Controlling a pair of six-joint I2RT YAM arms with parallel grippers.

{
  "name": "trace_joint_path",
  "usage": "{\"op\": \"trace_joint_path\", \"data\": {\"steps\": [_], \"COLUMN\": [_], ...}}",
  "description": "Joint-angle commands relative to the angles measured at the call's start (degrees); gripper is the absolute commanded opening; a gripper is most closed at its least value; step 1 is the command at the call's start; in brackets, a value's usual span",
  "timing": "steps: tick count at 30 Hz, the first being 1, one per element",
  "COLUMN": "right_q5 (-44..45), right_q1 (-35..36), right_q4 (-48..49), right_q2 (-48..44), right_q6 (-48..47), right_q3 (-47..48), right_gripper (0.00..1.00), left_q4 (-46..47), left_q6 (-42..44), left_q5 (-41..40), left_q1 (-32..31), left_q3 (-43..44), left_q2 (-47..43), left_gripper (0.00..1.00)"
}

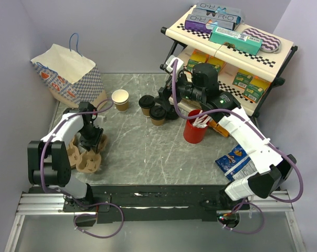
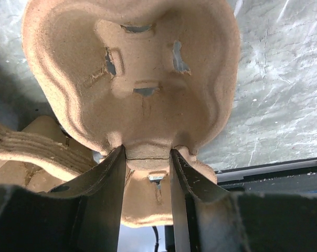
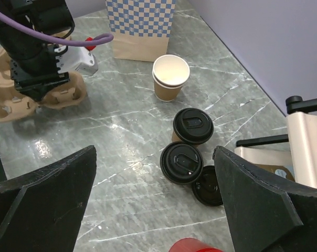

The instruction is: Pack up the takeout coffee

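The takeout coffee is two small brown cups with black lids, one point(image 1: 146, 104) point(image 3: 193, 126) just behind the other point(image 1: 158, 114) point(image 3: 181, 161), standing on the marble table. My right gripper point(image 1: 166, 100) point(image 3: 154, 152) hovers above them, open wide, with nothing between its fingers. A moulded cardboard cup carrier point(image 1: 84, 159) point(image 2: 132, 79) point(image 3: 22, 100) lies at the left of the table. My left gripper point(image 1: 90, 142) point(image 2: 147, 157) is shut on the ridge between its cup wells.
A lidless brown cup point(image 1: 120, 100) point(image 3: 170, 77) stands near a checked paper bag point(image 1: 69, 73) point(image 3: 140, 26). A loose black lid point(image 3: 208, 185) lies by the nearer coffee. A red cup of stirrers point(image 1: 194, 126), a blue snack bag point(image 1: 234, 160) and a stocked shelf point(image 1: 232, 42) fill the right.
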Motion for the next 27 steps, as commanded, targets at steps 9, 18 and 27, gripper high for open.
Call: {"op": "trace_joint_path", "data": {"steps": [9,18,27], "right_q5": [-0.5,-1.0,-0.9], "right_q1": [-0.1,-1.3,-2.9], "right_q4": [-3.5,-3.2,-2.5], "right_q2": [0.7,0.4,-2.4], "right_q6": [-2.2,-0.2,0.6], "right_q3": [5.4,4.4,0.9], "right_gripper": [0.99,0.99,0.99], "left_q4": [-4.5,-0.6,6.3], "left_q6": [4.1,5.0,4.3], "left_q5": [7.4,7.7,-0.1], "left_q1": [0.0,0.0,0.1], "left_q3": [6.8,40.1,56.4], "left_q2": [-4.7,-2.4,10.6], "left_gripper": [0.56,0.67,0.77]}}
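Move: The left gripper still pinches one cup tray by its middle bridge, so that tray lies right at the fingers, its middle about 1 cm below them. The other tray lies 12 cm to their left and 3 cm ahead; the paper bag stands some 29 cm ahead and 9 cm left, the paper cups 25 cm ahead and 13 cm right. From the right hand, the held tray is about 38 cm left, 12 cm back and 32 cm down. Open the left gripper to let go of the tray's bridge, keeping the hand low and nearly still at first. Then lift it clear, up about 29 cm and forward some 19 cm towards the paper bag, swinging the fingers from straight down to tilt forward and up by about 55 degrees while they spread wider. ##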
